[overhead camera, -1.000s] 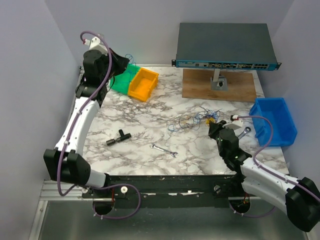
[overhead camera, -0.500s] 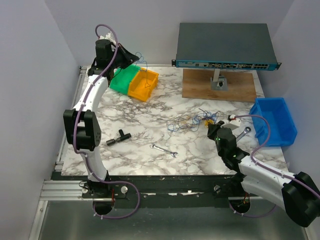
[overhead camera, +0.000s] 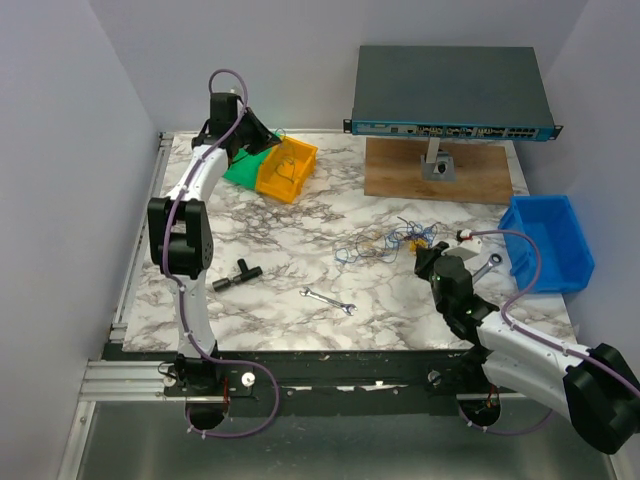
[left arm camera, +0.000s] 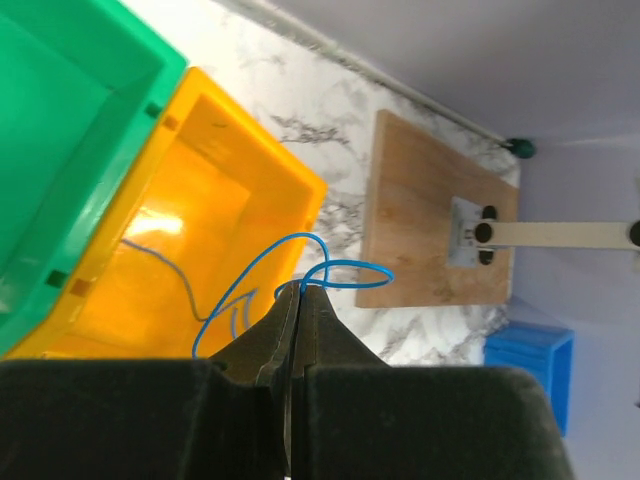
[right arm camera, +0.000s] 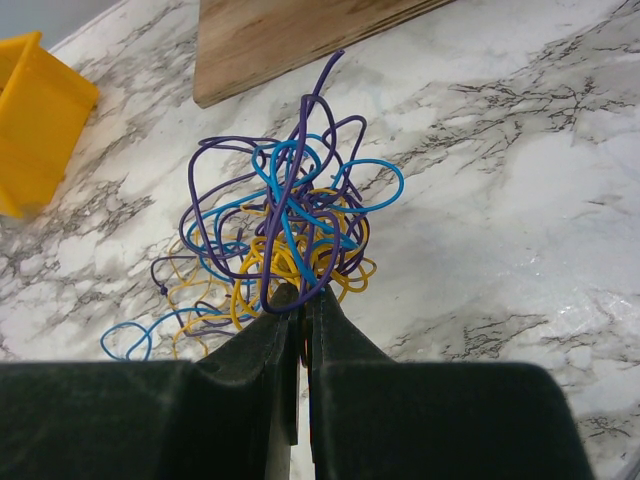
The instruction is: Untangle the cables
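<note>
A tangled clump of thin blue, yellow and purple cables point(overhead camera: 393, 240) lies on the marble table right of centre. My right gripper point(overhead camera: 432, 256) is at the clump's near right edge, shut on strands of it point(right arm camera: 290, 215); its tips point(right arm camera: 303, 297) pinch purple and blue loops. At the back left, my left gripper point(overhead camera: 262, 136) is raised and shut on a single blue wire point(left arm camera: 350, 270). That wire loops out of the closed tips point(left arm camera: 300, 288) and hangs down over the orange bin point(overhead camera: 287, 168), trailing into it.
A green bin point(overhead camera: 238, 166) stands beside the orange one. There is a blue bin point(overhead camera: 548, 243) at the right edge. A network switch point(overhead camera: 450, 90) stands on a wooden board point(overhead camera: 440, 172) at the back. A silver wrench point(overhead camera: 328, 300) and a black T-shaped part point(overhead camera: 237, 275) lie near the front.
The left arm has swung from the left edge toward the back and right, carrying the blue wire from above the green bin to over the orange bin. The right gripper has barely moved.
</note>
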Motion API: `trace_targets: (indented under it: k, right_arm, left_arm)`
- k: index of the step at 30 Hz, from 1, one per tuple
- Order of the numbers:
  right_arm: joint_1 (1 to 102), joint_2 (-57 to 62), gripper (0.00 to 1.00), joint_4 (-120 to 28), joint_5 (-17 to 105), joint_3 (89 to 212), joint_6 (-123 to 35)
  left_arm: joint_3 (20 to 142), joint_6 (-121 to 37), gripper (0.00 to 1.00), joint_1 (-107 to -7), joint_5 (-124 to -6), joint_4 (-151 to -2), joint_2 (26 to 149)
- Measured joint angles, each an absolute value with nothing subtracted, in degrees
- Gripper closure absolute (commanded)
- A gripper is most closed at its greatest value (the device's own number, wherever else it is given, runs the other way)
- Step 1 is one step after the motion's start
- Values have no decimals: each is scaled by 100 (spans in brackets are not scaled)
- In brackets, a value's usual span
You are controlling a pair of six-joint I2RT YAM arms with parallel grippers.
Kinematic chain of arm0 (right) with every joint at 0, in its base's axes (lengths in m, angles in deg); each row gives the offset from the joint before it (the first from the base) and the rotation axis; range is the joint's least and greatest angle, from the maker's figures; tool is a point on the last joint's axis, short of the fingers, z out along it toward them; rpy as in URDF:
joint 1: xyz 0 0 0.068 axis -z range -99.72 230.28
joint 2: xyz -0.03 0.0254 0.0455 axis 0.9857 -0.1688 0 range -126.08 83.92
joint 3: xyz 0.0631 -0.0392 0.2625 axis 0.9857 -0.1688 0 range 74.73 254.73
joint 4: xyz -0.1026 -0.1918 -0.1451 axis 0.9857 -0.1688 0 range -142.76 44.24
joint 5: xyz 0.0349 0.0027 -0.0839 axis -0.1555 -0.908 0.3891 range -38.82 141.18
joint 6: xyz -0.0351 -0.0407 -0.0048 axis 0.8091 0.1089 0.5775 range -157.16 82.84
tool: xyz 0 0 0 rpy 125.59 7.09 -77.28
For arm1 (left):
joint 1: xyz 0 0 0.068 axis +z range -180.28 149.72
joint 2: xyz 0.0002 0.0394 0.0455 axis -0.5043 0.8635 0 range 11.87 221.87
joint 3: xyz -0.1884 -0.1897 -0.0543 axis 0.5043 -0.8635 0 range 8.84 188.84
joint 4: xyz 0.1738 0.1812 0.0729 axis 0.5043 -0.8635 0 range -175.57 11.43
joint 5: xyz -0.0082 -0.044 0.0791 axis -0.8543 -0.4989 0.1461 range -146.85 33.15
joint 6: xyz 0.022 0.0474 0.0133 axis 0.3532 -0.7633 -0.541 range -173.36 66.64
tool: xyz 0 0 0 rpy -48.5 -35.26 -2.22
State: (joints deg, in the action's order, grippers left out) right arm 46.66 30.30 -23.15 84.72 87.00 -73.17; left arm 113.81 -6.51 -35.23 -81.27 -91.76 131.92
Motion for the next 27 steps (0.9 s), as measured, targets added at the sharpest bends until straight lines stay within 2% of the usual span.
trace_targets:
  k: [2, 3, 6, 7, 9, 15, 16, 20, 27]
  right_arm:
    - [4666, 3028, 99, -2317, 8469, 8700, -7317]
    - [4666, 3028, 99, -2317, 8472, 8700, -7319]
    - [4666, 3030, 99, -2317, 8472, 8700, -7328]
    - [4666, 3030, 99, -2319, 8472, 8700, -7332]
    - [4666, 3030, 99, -2317, 8472, 8700, -7336]
    - [4666, 2982, 98, -2315, 8397, 8700, -7308]
    - [4666, 2962, 98, -2304, 8305, 8700, -7271]
    - [4666, 2803, 98, -2085, 7691, 8711, -7024]
    - [4663, 2444, 98, -1690, 6646, 8753, -6748]
  left_arm:
    - [11672, -773, 99, -3528, -7957, -9522, 13369]
    - [11794, -856, 94, -3528, -7839, -9703, 13430]
    - [11949, -1057, 52, -3528, -7544, -10114, 13478]
    - [11976, -1132, 42, -3530, -7478, -10217, 13478]
    - [12004, -1278, 30, -3561, -7391, -10405, 13478]
    - [11890, -1685, 19, -3663, -7078, -10737, 13378]
    - [11807, -1724, 14, -3698, -7041, -10765, 13286]
    - [11130, -1907, 8, -3851, -6910, -10691, 12587]
    - [9108, -2065, 6, -4304, -6696, -9917, 10737]
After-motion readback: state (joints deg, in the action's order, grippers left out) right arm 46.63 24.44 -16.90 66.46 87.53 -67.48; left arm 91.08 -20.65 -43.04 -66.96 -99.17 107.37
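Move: The left hand holds the blue cable above the orange bin, whose middle is about 2 cm ahead, 4 cm to its right and 16 cm below; the green bin is some 5 cm ahead and 9 cm left, equally low. The right hand grips the tangle; its loose strands lie roughly 3 cm ahead, 14 cm left and 8 cm below, the wrench about 11 cm back and 26 cm left. Left hand dips, opens to release blue cable, pulls back about 12 cm; right carries tangle 6 cm left. ##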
